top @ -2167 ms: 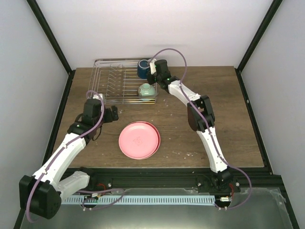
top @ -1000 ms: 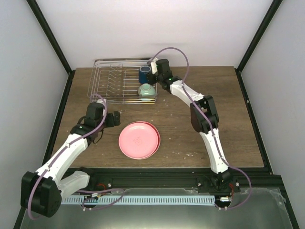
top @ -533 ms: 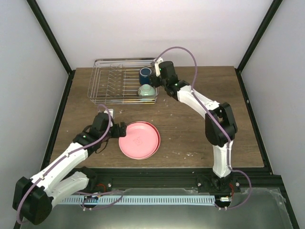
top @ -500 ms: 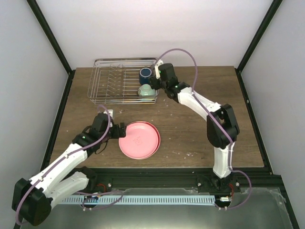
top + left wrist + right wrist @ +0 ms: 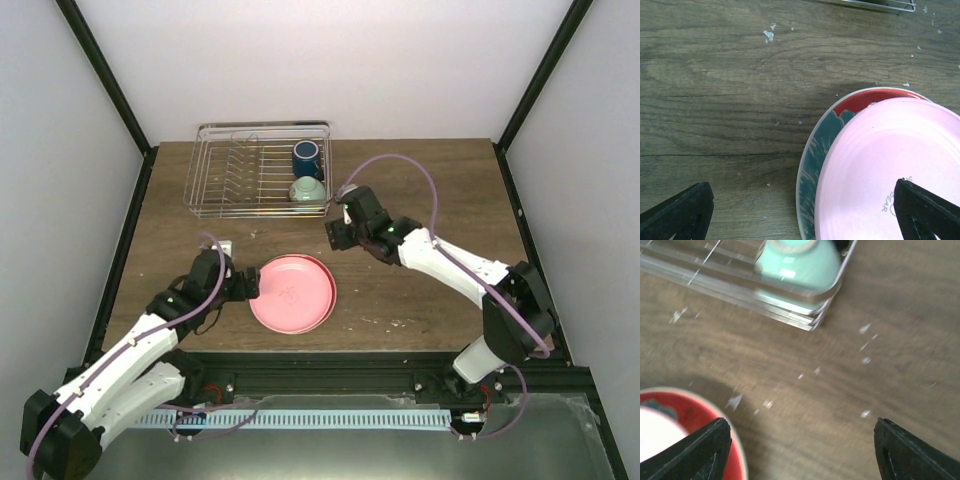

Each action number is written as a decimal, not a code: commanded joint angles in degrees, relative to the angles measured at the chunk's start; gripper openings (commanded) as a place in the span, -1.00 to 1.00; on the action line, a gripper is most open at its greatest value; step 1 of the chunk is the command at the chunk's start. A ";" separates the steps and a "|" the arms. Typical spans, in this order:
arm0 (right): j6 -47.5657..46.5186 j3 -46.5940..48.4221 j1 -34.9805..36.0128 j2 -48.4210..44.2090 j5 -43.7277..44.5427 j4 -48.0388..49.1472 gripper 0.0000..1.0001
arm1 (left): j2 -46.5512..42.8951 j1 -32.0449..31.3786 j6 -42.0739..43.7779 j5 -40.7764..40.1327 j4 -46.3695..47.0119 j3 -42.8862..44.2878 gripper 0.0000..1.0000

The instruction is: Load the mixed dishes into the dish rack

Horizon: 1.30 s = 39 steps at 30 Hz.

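Note:
The dish rack (image 5: 232, 172) stands at the back left and holds the dark blue cup (image 5: 306, 158) and the mint-green bowl (image 5: 306, 189), which lies upside down (image 5: 797, 260). On the table in front, the pink plate (image 5: 293, 292) lies on the red-and-teal floral plate (image 5: 822, 145). My left gripper (image 5: 250, 285) is open at the left rim of this stack, one finger (image 5: 925, 210) over the pink plate (image 5: 895, 170) and the other over the wood. My right gripper (image 5: 335, 235) hangs open and empty above the wood between the rack's corner (image 5: 790, 305) and the floral plate (image 5: 690, 410).
White specks dot the wooden table (image 5: 430, 200). Black frame posts run along both sides and a rail along the front edge (image 5: 330, 370). The rack's left tine rows (image 5: 230, 160) hold nothing.
My right gripper has left the cup in the rack and swung forward toward the plates. My left gripper has moved forward and right to the plate stack's rim.

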 commanded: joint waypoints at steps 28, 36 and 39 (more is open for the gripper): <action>15.61 -18.51 12.74 -5.57 -13.39 3.60 0.04 | 1.61 -0.28 0.33 -1.25 2.05 -1.01 0.99; 15.66 -17.61 14.27 -0.70 -12.51 5.66 -0.44 | 1.45 -0.28 0.24 -1.20 2.40 -1.63 1.00; 15.62 -16.65 15.04 -0.04 -11.08 4.64 -0.69 | 1.46 -0.28 0.31 -1.36 2.32 -1.63 1.00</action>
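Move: The pink plate's middle lies about 14 cm back from the right hand, some 13 cm to its left and roughly 13 cm below it. The red-and-teal plate sits right under the pink one, its middle perhaps 1 cm farther right. The green bowl stands in the rack, some 10 cm ahead of the right hand and 8 cm to its left. From the left hand the pink plate's middle is about 9 cm right, 2 cm back and 9 cm below. Back and down in one fast sweep, the right hand swings from in front of the rack to the pink plate's right rim, about 14 cm back and 11 cm down, its wrist tipping some 20 degrees more steeply downward. Near the rim it slows and edges left a few centimetres, then sinks the last bit as the half-open fingers close, pinching the pink rim with one finger inside and the other between the two plates. ##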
